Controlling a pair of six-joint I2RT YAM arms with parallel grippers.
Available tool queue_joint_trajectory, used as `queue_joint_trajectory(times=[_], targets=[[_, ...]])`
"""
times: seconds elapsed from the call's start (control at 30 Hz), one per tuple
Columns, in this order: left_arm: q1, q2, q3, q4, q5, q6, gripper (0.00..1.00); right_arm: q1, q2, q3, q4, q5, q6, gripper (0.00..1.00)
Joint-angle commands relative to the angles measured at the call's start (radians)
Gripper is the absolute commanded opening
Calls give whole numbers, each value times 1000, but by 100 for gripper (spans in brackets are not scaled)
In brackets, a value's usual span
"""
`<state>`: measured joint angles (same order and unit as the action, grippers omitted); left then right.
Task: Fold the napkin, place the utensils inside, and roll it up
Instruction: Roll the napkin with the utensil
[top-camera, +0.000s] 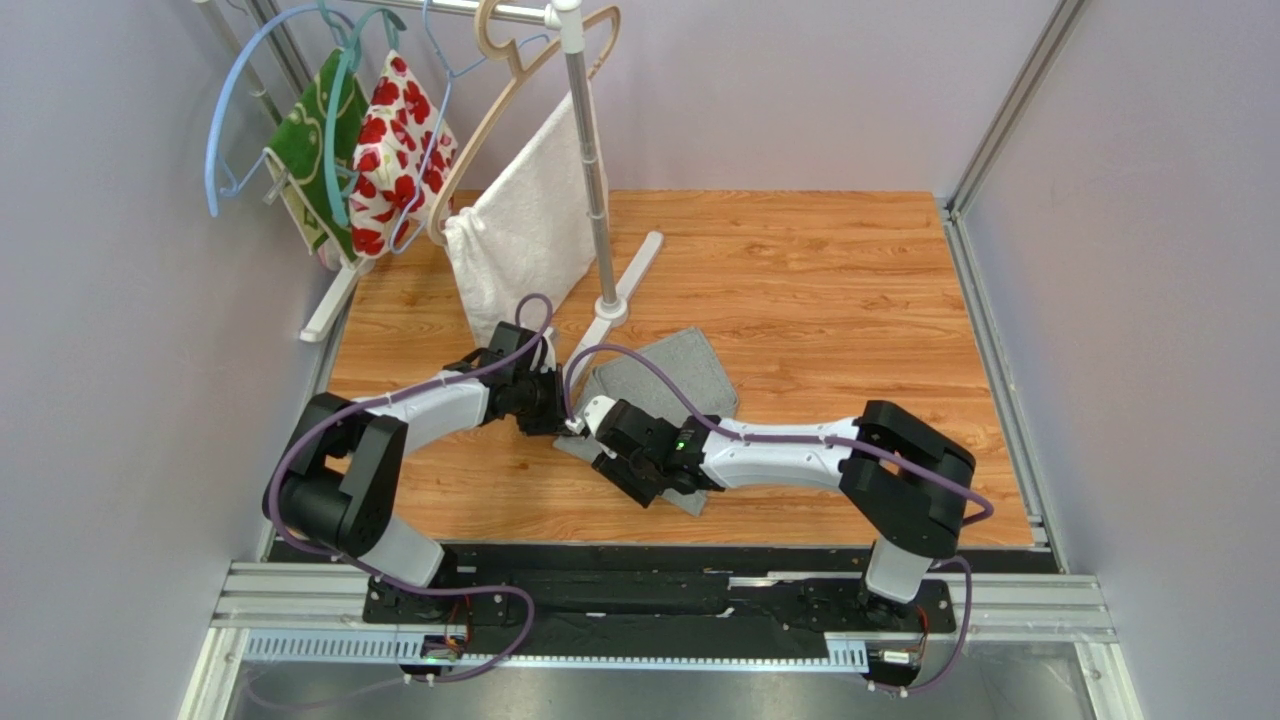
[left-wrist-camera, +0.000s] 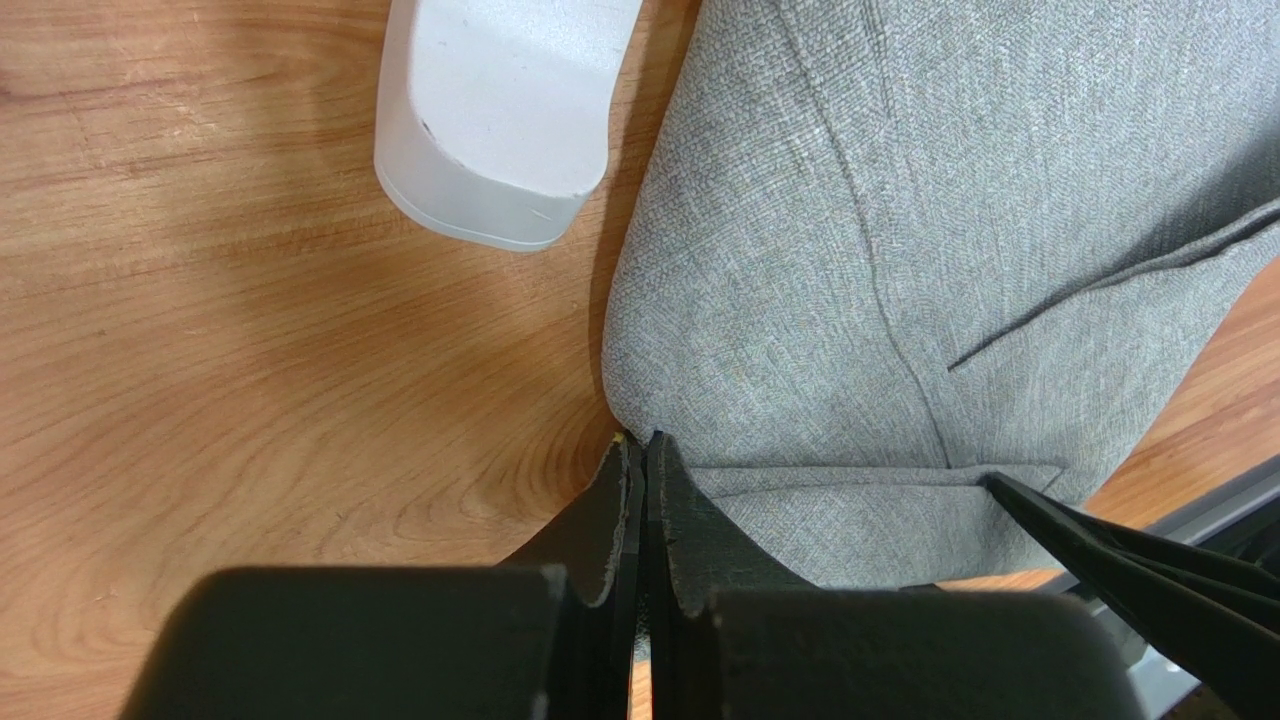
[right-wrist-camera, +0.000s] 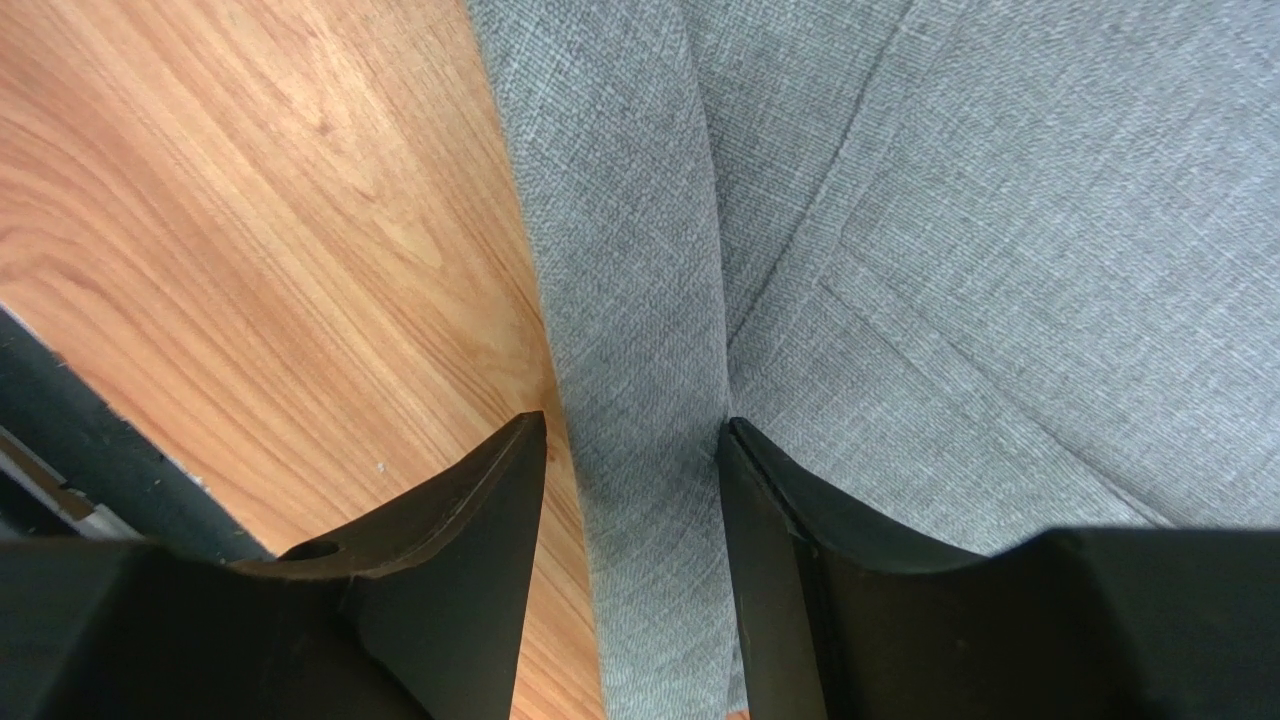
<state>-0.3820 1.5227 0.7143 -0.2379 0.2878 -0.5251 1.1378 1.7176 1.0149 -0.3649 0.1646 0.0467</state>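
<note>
The grey napkin (top-camera: 684, 368) lies on the wooden table just in front of the rack's foot, and its near edge is turned up into a narrow roll (right-wrist-camera: 624, 270). My left gripper (left-wrist-camera: 643, 450) is shut, with its tips at the napkin's (left-wrist-camera: 932, 225) left corner and nothing visible between them. My right gripper (right-wrist-camera: 631, 435) is open and straddles the roll. Its right finger touches the cloth, and wood shows beside the left one. In the top view both grippers (top-camera: 564, 423) (top-camera: 601, 447) meet at the napkin's near left end. No utensils are in sight.
A clothes rack stands at the back left, its white foot (left-wrist-camera: 496, 120) close to the napkin. A white towel (top-camera: 519, 225), a red-flowered fabric (top-camera: 394, 143) and a green cloth (top-camera: 313, 150) hang from it. A black rail (top-camera: 661, 563) runs along the near table edge.
</note>
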Motion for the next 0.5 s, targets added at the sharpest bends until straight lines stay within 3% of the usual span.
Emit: queue_joint_trajectory(times=[0.0, 0.13, 0.23, 0.3, 0.33, 0.4, 0.47], targets=[[2, 11, 22, -15, -7, 25, 0, 7, 62, 10, 40, 9, -8, 50], [2, -6, 16, 0, 14, 25, 0, -10, 114, 24, -14, -10, 28, 46], [2, -45, 13, 3, 22, 19, 2, -32, 123, 13, -48, -77, 53, 28], [2, -100, 10, -12, -9, 8, 15, -42, 102, -10, -65, -151, 59, 18], [2, -120, 8, -18, -22, 5, 35, -56, 93, -19, -77, -213, 62, 16], [2, -186, 5, -41, -68, -1, 53, -69, 71, -42, -86, -316, 67, 11], [3, -229, 2, -60, -122, -3, 59, -90, 42, -62, -94, -423, 77, 9]])
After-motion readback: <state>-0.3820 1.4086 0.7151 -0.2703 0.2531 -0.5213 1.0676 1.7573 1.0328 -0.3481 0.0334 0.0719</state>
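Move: The napkin's folded near edge runs between the open right fingers, about 1 cm ahead of and 1 cm below that hand. From there the corner held in the left fingers is some 6 cm ahead and 7 cm left, and the napkin's middle about 8 cm ahead and 2 cm right. From the left hand, the spot the right fingers straddle lies roughly 5 cm back and 7 cm right; the rack foot's near end is about 5 cm ahead, 1 cm right. The right fingers pinch the folded near edge of the napkin, closing most of the way after the hand settles about 1 cm down and slightly forward-left; the wrist tilts a little as they shut. The left fingers first keep their hold on the left corner, then open about halfway and come free, lifting nearly 3 cm almost straight up. ##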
